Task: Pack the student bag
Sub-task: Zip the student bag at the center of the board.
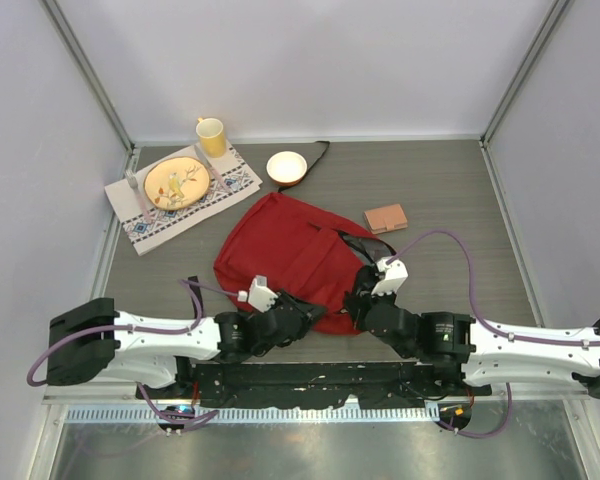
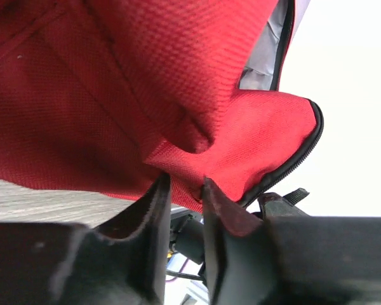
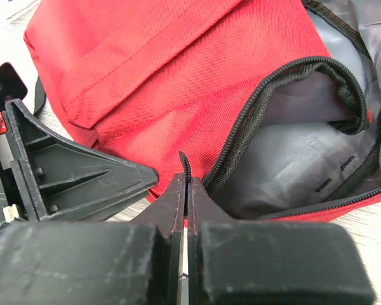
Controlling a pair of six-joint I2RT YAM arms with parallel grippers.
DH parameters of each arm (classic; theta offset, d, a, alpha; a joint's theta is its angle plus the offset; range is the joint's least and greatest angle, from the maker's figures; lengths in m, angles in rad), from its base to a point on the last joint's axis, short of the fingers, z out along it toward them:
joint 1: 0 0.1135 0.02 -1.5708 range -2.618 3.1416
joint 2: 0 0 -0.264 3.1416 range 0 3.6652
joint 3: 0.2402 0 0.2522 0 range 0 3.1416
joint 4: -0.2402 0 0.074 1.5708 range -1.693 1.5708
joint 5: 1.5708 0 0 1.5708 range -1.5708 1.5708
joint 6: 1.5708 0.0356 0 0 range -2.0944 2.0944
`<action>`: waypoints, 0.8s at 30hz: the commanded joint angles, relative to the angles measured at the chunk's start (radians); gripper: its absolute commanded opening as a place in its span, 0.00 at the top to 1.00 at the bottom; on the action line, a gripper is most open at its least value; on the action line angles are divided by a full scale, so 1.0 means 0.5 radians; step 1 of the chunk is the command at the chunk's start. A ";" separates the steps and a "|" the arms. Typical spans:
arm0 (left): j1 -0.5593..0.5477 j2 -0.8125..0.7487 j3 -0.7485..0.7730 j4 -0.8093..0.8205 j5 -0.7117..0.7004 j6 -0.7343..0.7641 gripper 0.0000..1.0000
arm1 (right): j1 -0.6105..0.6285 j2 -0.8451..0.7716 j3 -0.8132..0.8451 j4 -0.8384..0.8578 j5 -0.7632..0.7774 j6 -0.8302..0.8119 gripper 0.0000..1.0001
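Observation:
The student bag (image 1: 285, 250), dark red with black zipper lines, lies in the middle of the table. My left gripper (image 1: 302, 308) is at its near edge. In the left wrist view the left gripper (image 2: 184, 183) is closing on a bunched fold of the bag's red fabric (image 2: 114, 82). My right gripper (image 1: 360, 298) is at the bag's near right corner. In the right wrist view the right gripper (image 3: 185, 181) is shut on the black zipper edge of the bag (image 3: 178, 70). Beside it the bag's mouth gapes, showing grey lining (image 3: 305, 159).
A patterned placemat (image 1: 230, 190) at the back left carries a yellow plate (image 1: 175, 182) with cutlery. A yellow mug (image 1: 212, 136) stands behind it, with a white bowl (image 1: 286, 166) to its right. A small brown wallet-like item (image 1: 386, 218) lies right of the bag.

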 commanded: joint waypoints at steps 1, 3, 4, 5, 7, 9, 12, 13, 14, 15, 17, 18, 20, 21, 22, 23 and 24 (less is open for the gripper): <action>-0.003 -0.037 -0.065 0.059 -0.138 -0.017 0.80 | 0.001 -0.069 0.015 0.084 0.107 0.002 0.99; 0.003 -0.071 -0.087 0.050 -0.153 -0.014 0.92 | 0.001 -0.078 0.015 0.063 0.129 0.008 0.99; 0.006 -0.083 -0.099 0.029 -0.160 -0.014 0.97 | 0.001 -0.081 0.015 0.047 0.138 0.005 0.99; 0.012 -0.101 -0.121 0.013 -0.160 -0.014 1.00 | 0.004 -0.093 0.015 0.032 0.165 0.017 0.99; 0.019 -0.163 -0.145 -0.060 -0.166 -0.002 1.00 | 0.001 -0.109 0.021 -0.035 0.214 0.036 0.99; 0.022 -0.251 -0.176 -0.103 -0.181 0.038 1.00 | 0.001 -0.148 0.027 -0.091 0.297 0.066 0.99; 0.022 -0.362 -0.222 -0.302 -0.175 0.093 1.00 | 0.001 -0.219 0.034 -0.210 0.377 0.115 0.99; 0.022 -0.435 -0.231 -0.409 -0.166 0.093 1.00 | 0.001 -0.234 0.031 -0.262 0.426 0.134 0.99; 0.022 -0.479 -0.243 -0.456 -0.163 0.099 1.00 | 0.001 -0.253 0.025 -0.278 0.451 0.140 0.99; 0.022 -0.521 -0.268 -0.499 -0.147 0.111 1.00 | 0.001 -0.280 0.021 -0.293 0.466 0.167 0.99; 0.022 -0.656 -0.298 -0.622 -0.135 0.133 1.00 | 0.001 -0.305 0.012 -0.339 0.512 0.195 0.99; 0.022 -0.702 -0.317 -0.655 -0.126 0.139 1.00 | -0.002 -0.317 0.009 -0.352 0.521 0.207 0.99; 0.022 -0.852 -0.351 -0.793 -0.126 0.167 1.00 | -0.002 -0.348 0.009 -0.376 0.552 0.232 0.99; 0.022 -0.908 -0.354 -0.861 -0.138 0.167 1.00 | -0.002 -0.357 0.006 -0.382 0.561 0.235 0.99; 0.022 -0.957 -0.351 -1.013 -0.162 0.164 1.00 | 0.001 -0.378 0.006 -0.395 0.567 0.241 0.99; 0.022 -1.055 -0.351 -1.078 -0.175 0.167 1.00 | -0.002 -0.385 0.006 -0.401 0.583 0.241 0.99; 0.022 -1.104 -0.354 -1.143 -0.190 0.170 1.00 | -0.002 -0.397 0.009 -0.401 0.589 0.241 0.99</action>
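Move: The left fingers, half closed, straddle the red fold of the student bag by the near end of the zipper, about 1 cm ahead and 1 cm below. The zipper pull, already pinched by the right hand, is roughly 6 cm to the left hand's right, 1 cm ahead and slightly higher. From the right hand, the bag's open mouth lies some 13 cm ahead, 4 cm right and a few centimetres lower; the brown wallet is around 20 cm ahead, 8 cm right and lower. The left fingers shut on the red fold beside the zipper end and then drag it left about 6 cm, rising some 4 cm and drifting slightly back. Still pinching the zipper pull, the right hand draws away about 2 cm to the right and rises about as much, its left side rolling up slightly, so the hands pull the bag's near edge between them. ##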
